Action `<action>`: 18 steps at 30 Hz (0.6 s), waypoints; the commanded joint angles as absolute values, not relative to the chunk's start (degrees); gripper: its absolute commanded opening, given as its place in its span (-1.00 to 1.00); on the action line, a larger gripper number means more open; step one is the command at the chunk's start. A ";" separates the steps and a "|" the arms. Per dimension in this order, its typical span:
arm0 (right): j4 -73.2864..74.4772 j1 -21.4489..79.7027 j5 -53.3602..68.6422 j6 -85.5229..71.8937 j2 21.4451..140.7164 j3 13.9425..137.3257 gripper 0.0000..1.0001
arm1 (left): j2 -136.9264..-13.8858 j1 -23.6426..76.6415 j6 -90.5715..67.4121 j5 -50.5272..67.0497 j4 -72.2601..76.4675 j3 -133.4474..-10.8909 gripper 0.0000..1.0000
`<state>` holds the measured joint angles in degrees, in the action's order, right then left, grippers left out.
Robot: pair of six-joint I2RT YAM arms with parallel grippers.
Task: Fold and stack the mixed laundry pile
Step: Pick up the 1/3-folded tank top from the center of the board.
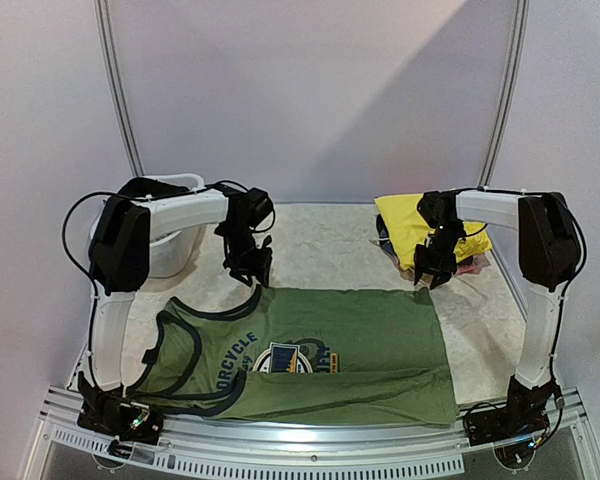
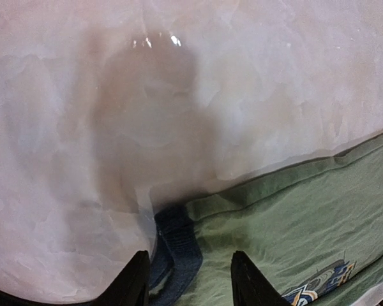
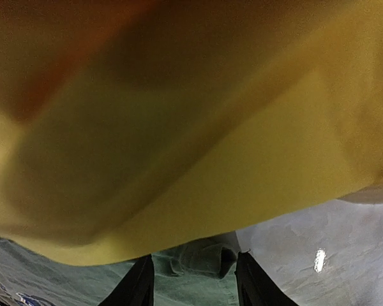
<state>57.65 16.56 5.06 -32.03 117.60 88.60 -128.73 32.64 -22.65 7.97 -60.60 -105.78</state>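
Observation:
An olive-green tank top (image 1: 330, 340) with navy trim and a chest graphic lies spread flat at the table's near side. My left gripper (image 1: 250, 270) is down at its far left corner. In the left wrist view, that gripper (image 2: 188, 280) is open and straddles the navy strap (image 2: 179, 242). My right gripper (image 1: 427, 275) is at the shirt's far right corner. In the right wrist view, it (image 3: 195, 280) is also open, with the bunched green hem corner (image 3: 198, 258) between its fingers. A folded bright yellow garment (image 1: 410, 225) lies just behind it and fills most of the right wrist view (image 3: 210, 127).
A white plastic tub (image 1: 175, 245) stands at the back left, behind the left arm. Darker and pinkish cloth (image 1: 470, 265) pokes out from under the yellow garment. The pale table (image 1: 320, 240) shows bare between the two grippers.

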 commanded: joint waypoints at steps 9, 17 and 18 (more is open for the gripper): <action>55.86 16.51 5.84 -32.14 121.69 87.89 -0.30 | -133.76 30.63 -20.37 9.86 -57.83 -105.73 -0.22; 56.56 16.52 6.09 -32.25 122.04 88.07 -0.67 | -135.30 30.59 -20.26 11.39 -56.79 -106.37 -0.55; 56.74 16.48 6.07 -32.30 121.81 88.08 -0.72 | -135.32 30.60 -20.41 11.63 -56.64 -106.35 -0.62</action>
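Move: The tank top's far edge is right under both hands: its navy-trimmed armhole end about 3 cm below the left hand, its hem-side corner about 2 cm below the right. The printed patch lies some 18 cm back from the left hand and 7 cm to its right; the laundry basket is roughly 12 cm ahead and 20 cm to its left. The yellow stack sits about 12 cm ahead of the right hand and 2 cm to its right, slightly higher. The tank top's far edge is taken at both ends: the left hand sinks about 3 cm onto the trimmed end, the right about 2 cm onto the hem-side corner close against the yellow stack. Both keep pointing down and close from just under half open to about a fifth, the cloth gathered between their fingers. ##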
